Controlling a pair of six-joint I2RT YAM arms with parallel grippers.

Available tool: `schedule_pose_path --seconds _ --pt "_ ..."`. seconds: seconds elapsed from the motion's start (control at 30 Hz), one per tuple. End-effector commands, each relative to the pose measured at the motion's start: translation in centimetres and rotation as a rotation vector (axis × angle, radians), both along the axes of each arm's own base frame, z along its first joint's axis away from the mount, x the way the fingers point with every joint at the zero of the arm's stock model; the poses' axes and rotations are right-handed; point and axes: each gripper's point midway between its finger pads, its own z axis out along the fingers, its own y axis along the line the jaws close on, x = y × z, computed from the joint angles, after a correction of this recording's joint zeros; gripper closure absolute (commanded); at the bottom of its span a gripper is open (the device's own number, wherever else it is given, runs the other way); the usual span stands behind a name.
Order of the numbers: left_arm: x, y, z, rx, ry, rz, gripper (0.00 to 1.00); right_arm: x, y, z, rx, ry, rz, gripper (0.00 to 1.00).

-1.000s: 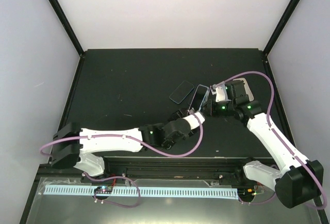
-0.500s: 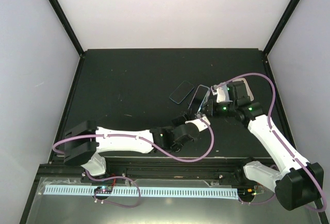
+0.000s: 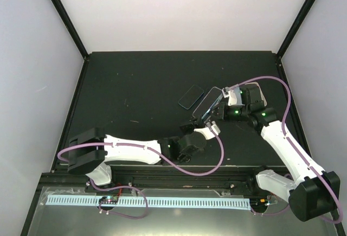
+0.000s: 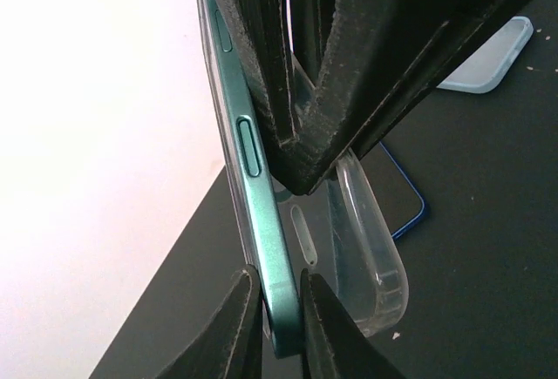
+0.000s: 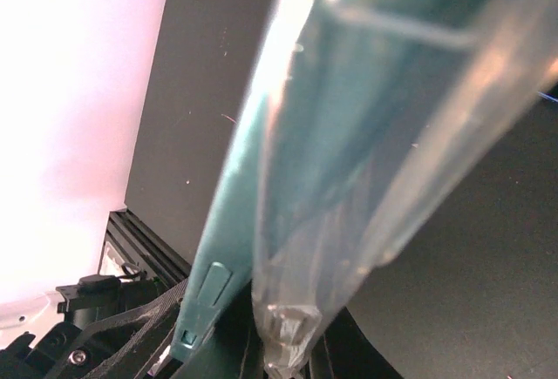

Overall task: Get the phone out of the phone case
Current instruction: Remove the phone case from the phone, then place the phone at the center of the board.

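Note:
A teal phone (image 3: 207, 103) stands on edge above the table, partly peeled out of its clear case (image 3: 214, 96). My left gripper (image 3: 201, 123) is shut on the phone's lower end. In the left wrist view the fingers (image 4: 240, 318) pinch the teal phone edge (image 4: 251, 179), and the clear case (image 4: 373, 257) bows away to the right. My right gripper (image 3: 218, 108) is shut on the case. In the right wrist view the case (image 5: 375, 135) runs down between its jaws, with the phone (image 5: 228, 231) splitting off to the left.
A dark phone with a blue rim (image 3: 190, 96) lies flat on the black table (image 3: 130, 84) just left of the held phone. A pale blue case (image 4: 493, 52) lies further right, under my right arm. Black posts and white walls ring the table.
My left arm's elbow has swung right and the wrist has turned under the phone. The phone and case now lean further left and are spread more apart. The right arm has barely moved.

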Motion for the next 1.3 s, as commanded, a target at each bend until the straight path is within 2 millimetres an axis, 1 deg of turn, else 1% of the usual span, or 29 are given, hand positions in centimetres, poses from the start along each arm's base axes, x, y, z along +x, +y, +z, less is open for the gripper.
schedule_pose_path --seconds 0.0,0.2,0.33,0.53,0.57,0.7,0.77,0.83,0.9,0.97,1.0,1.07,1.1,1.2,1.27 --pt "0.5 0.8 3.2 -0.092 -0.061 0.051 0.98 -0.5 0.3 0.8 0.003 -0.023 0.039 0.99" --pt "0.1 1.3 4.9 -0.217 -0.028 0.047 0.98 0.7 -0.7 0.5 -0.062 -0.061 -0.017 0.99" --pt "-0.5 2.4 6.3 -0.336 0.013 0.034 0.99 2.0 -2.2 0.4 -0.153 -0.112 -0.091 0.99" --pt "-1.3 4.7 8.8 -0.536 0.075 0.008 0.99 3.8 -4.5 -0.3 -0.297 -0.157 -0.182 0.99" --pt "-1.4 5.4 9.5 -0.571 0.081 0.006 0.99 4.1 -4.8 -0.3 -0.314 -0.164 -0.196 0.99" --pt "-1.6 7.3 10.8 -0.633 0.094 0.008 0.98 4.4 -5.4 0.0 -0.347 -0.185 -0.218 0.99" --pt "-1.5 8.2 11.0 -0.647 0.103 0.014 0.98 4.5 -5.8 0.1 -0.359 -0.2 -0.233 0.99" --pt "-1.2 9.2 10.1 -0.648 0.122 0.036 0.98 4.5 -6.0 0.4 -0.375 -0.239 -0.228 0.99" --pt "-0.9 10.4 8.7 -0.642 0.16 0.069 0.98 4.5 -5.9 1.4 -0.386 -0.316 -0.184 0.99" --pt "-0.7 11.6 7.2 -0.631 0.191 0.103 0.99 4.2 -5.4 2.3 -0.412 -0.414 -0.096 0.99" --pt "-0.4 12.3 6.4 -0.619 0.19 0.131 0.98 4.1 -5.4 2.6 -0.432 -0.459 -0.062 0.99" --pt "0.2 13.4 4.8 -0.583 0.197 0.193 0.99 3.9 -5.9 2.8 -0.467 -0.503 -0.058 0.99" --pt "0.4 14.0 3.9 -0.565 0.211 0.228 0.99 3.7 -6.1 3.0 -0.464 -0.52 -0.053 0.99" --pt "1.4 15.5 1.3 -0.483 0.217 0.308 0.99 2.4 -6.1 4.9 -0.438 -0.653 -0.025 0.99" --pt "2.4 15.9 -0.3 -0.437 0.235 0.341 0.98 1.8 -6.4 4.8 -0.431 -0.705 -0.032 0.99"
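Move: The left gripper already pinches the end of the partly freed teal phone. The clear phone case is about 7 cm ahead of this hand, 1 cm to its right and roughly level. On the table, some 19 cm lower, the green-rimmed phone lies about 22 cm ahead and 3 cm left, the blue-rimmed phone 20 cm ahead and 4 cm right. From the right gripper, which already holds the case, the case's middle is about 5 cm ahead and 2 cm left. Keep both grippers shut and pull phone and case apart. Swing the left gripper with the phone about 14 cm left, arching up some 10 cm and back down while rolling its left side down about 30 degrees. Hold the right gripper nearly still at first, then jerk the case about 6 cm right and a little forward, finally lifting and tipping it up 30 degrees. ##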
